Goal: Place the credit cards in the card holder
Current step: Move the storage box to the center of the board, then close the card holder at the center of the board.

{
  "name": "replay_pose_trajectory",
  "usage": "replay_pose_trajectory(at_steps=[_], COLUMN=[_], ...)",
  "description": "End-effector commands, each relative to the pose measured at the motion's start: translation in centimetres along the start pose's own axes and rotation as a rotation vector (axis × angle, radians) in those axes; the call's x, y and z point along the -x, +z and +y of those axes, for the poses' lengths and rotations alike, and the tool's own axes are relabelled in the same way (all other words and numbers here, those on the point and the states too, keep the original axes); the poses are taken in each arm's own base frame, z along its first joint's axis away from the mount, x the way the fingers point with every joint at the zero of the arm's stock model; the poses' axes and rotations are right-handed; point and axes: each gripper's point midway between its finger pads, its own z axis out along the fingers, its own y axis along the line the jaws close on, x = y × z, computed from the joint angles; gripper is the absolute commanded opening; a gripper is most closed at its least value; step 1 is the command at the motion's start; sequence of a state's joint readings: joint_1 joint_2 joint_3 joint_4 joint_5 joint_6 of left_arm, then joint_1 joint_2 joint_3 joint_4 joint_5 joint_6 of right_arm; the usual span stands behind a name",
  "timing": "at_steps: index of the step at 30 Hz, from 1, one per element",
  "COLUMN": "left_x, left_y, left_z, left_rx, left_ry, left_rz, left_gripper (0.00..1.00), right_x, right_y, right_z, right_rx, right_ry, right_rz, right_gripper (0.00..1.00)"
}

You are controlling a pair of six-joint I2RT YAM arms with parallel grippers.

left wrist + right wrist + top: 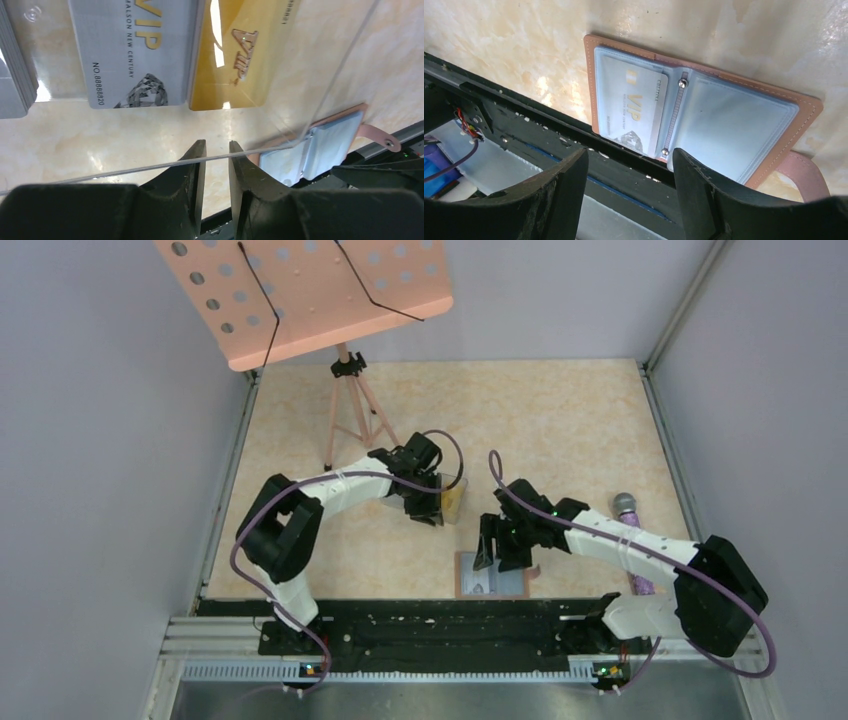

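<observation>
The brown card holder (804, 107) lies open near the table's front edge, also seen from above (492, 575) and in the left wrist view (320, 145). A grey-white credit card (634, 110) sits in its left bluish pocket. My right gripper (626, 165) hovers open over the holder's near side, nothing between its fingers (505, 545). A grey credit card (135, 50), a gold one (240, 55) and a stack (15, 65) lie in the clear box (150, 167). My left gripper (217, 150) stands at the box's wall, narrowly open and empty (425, 502).
A pink perforated music stand (300, 290) on a tripod (350, 410) stands at the back left. A purple microphone (632, 540) lies at the right beside my right arm. A black rail (430, 625) borders the table's near edge.
</observation>
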State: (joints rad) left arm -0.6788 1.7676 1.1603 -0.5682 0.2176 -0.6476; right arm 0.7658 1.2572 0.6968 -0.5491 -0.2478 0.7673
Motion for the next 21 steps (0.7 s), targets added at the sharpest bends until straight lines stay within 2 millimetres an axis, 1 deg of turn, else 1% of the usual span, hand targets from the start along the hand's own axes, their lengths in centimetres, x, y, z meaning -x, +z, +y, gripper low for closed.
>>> replay_pose_trajectory(at_steps=[1,3,6,8,11,12,15,18,19,21], left_x=[0.8,-0.2,-2.5,-4.2,-6.3,-6.7,-7.8,-8.7,-8.9,-9.3], left_y=[-1.4,-1.9,-2.2,-2.4,-2.2,-2.1,-1.7,-0.7,-0.3,0.5], left_z=[-2.1,-2.4,-2.7,-3.4,-3.5,-3.8,-4.6,-4.8,-4.9,-5.2], left_rx=[-0.08,-0.126,-0.219,-0.302,-0.37,-0.4,-0.477,-0.499,-0.497,-0.501], left_ry=[0.051,0.032,-0.037,-0.078,-0.14,-0.152,-0.18,-0.197,-0.202,-0.208], left_rz=[-0.026,-0.028,-0.023,-0.017,-0.009,-0.011,0.004,0.031,0.044,0.06], left_gripper=[0.3,0.33,0.36,0.4,0.48,0.51,0.52,0.52,0.52,0.52], right_x=[0.3,0.1,-0.2,-0.3,-0.3,-0.4,-0.8,-1.7,-1.9,-2.3], right_y=[-0.8,-0.6,-0.3,-0.3,-0.5,-0.6,-0.4,0.1,0.3,0.7], right_z=[0.5,0.0,-0.9,-1.6,-2.6,-3.0,-4.2,-5.5,-5.8,-6.6], right_rx=[0.005,-0.004,-0.008,-0.01,-0.006,-0.009,-0.024,-0.052,-0.062,-0.086], right_ry=[-0.032,-0.031,-0.016,0.005,0.029,0.035,0.056,0.08,0.087,0.098], right_rz=[-0.028,-0.025,-0.018,-0.018,-0.027,-0.03,-0.028,-0.007,-0.001,0.011], right_gripper=[0.62,0.59,0.47,0.41,0.33,0.29,0.16,0.02,0.0,0.0])
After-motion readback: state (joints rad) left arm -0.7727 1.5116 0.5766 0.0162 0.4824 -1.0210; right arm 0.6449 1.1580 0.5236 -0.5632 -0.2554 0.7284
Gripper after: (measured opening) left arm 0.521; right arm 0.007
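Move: The card holder lies about 14 cm to the right of the left hand and 11 cm nearer the base, 3 cm lower; the storage box's middle is about 7 cm ahead and 1 cm left of that hand, slightly below it. The holder's middle is some 4 cm below the right hand, 1 cm back, with no sideways offset; the VIP card in its left pocket is about 3 cm to this hand's left and 1 cm back. Back towards the base after a slight rise, the left hand comes free of the storage box's near wall and travels about 10 cm to beside the card holder's left edge, sinking at the end, fingertips leaning some 20 degrees farther right and fingers opening wider. The right hand slides about 5 cm right over the holder's right pocket, sinks 3 cm and shuts its fingers on nothing. ##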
